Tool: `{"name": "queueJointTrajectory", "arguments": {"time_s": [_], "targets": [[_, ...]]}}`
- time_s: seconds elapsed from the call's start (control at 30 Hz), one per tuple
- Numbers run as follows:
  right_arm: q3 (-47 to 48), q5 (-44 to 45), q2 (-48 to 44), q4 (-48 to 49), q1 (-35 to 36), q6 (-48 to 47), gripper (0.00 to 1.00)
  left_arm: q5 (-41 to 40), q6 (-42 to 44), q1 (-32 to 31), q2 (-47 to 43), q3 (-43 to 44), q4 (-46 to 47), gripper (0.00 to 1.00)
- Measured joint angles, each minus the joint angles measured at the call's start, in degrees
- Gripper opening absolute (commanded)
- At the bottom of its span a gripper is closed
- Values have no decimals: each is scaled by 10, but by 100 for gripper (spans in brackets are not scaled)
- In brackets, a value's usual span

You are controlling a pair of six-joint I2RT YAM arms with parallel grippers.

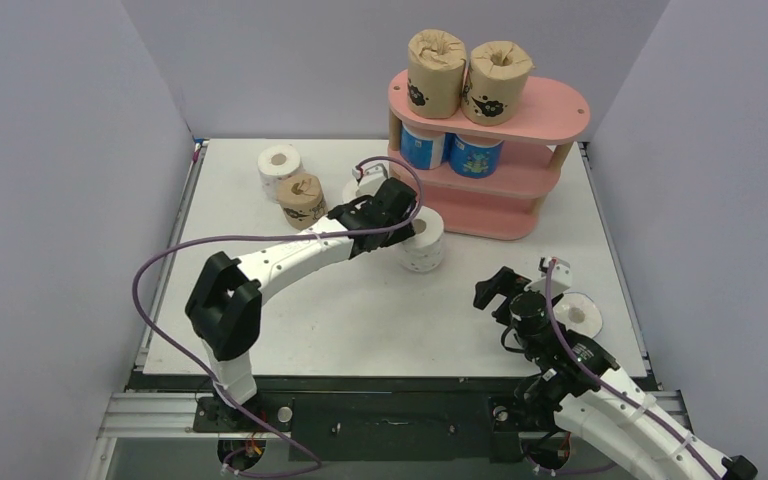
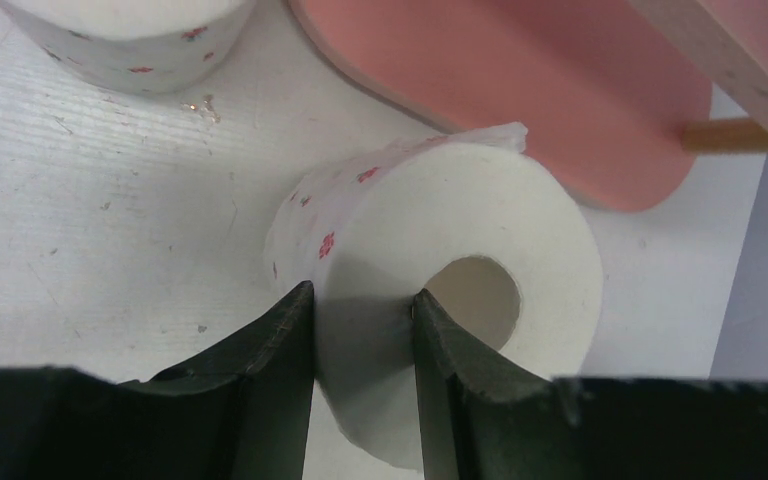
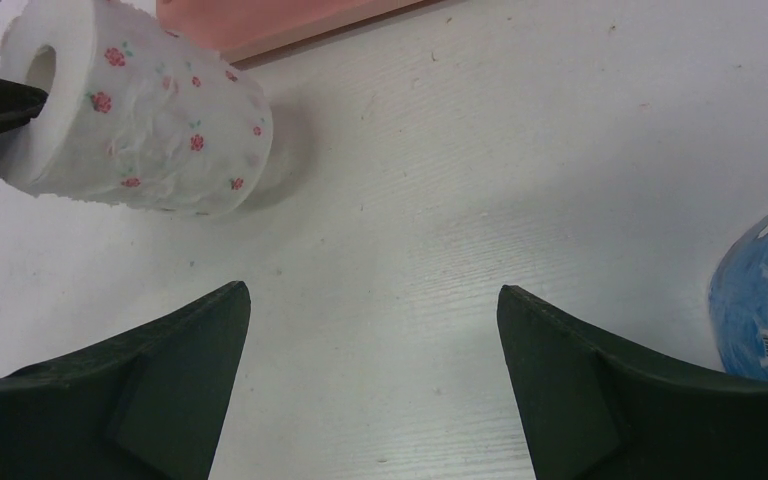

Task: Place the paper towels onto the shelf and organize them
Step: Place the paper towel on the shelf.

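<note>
The pink shelf (image 1: pixel 545 112) stands at the back right. Two brown rolls (image 1: pixel 436 72) are on its top board and two blue rolls (image 1: pixel 423 148) on the middle board. My left gripper (image 1: pixel 408 226) is shut on the wall of a white pink-dotted roll (image 2: pixel 440 230), one finger inside its core and the other outside. That roll (image 1: pixel 425 242) is tilted just in front of the shelf's bottom board (image 2: pixel 520 90). My right gripper (image 3: pixel 374 290) hangs open over bare table, with a blue roll (image 3: pixel 760 290) just to its right.
A white roll (image 1: pixel 279 165), a brown roll (image 1: pixel 301 198) and another dotted white roll (image 2: pixel 130 40) stand on the table left of the shelf. Grey walls close in the table on the left, back and right.
</note>
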Motion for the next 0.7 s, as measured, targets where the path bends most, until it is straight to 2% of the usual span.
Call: {"name": "queueJointTrajectory", "arguments": {"time_s": [0.23, 0.7], "targets": [[-7, 11, -18, -8, 0, 5, 89, -39, -59, 17, 57, 48, -41, 0], [-12, 13, -10, -12, -3, 6, 89, -69, -79, 39, 104, 130, -50, 0]]}}
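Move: The left hand holds the flowered paper towel roll by its wall at the top. The middle of the bottom shelf lies about 19 cm ahead of this hand, 12 cm to its right and 11 cm below. The standing flowered roll is some 11 cm ahead, 10 cm left and 8 cm lower. The left blue roll on the middle shelf is about 18 cm ahead, 4 cm right and 7 cm higher. From the right hand, the bottom shelf's middle is roughly 34 cm ahead, 4 cm left and 8 cm below. Forward by about 6 cm, the left hand carries the flowered paper towel roll towards the left part of the bottom shelf, dipping some 2 cm at first and then coming back up nearly to its starting height. The wrist turns about 15 degrees counter-clockwise on the way, and the fingers keep their pinch on the roll's wall. ##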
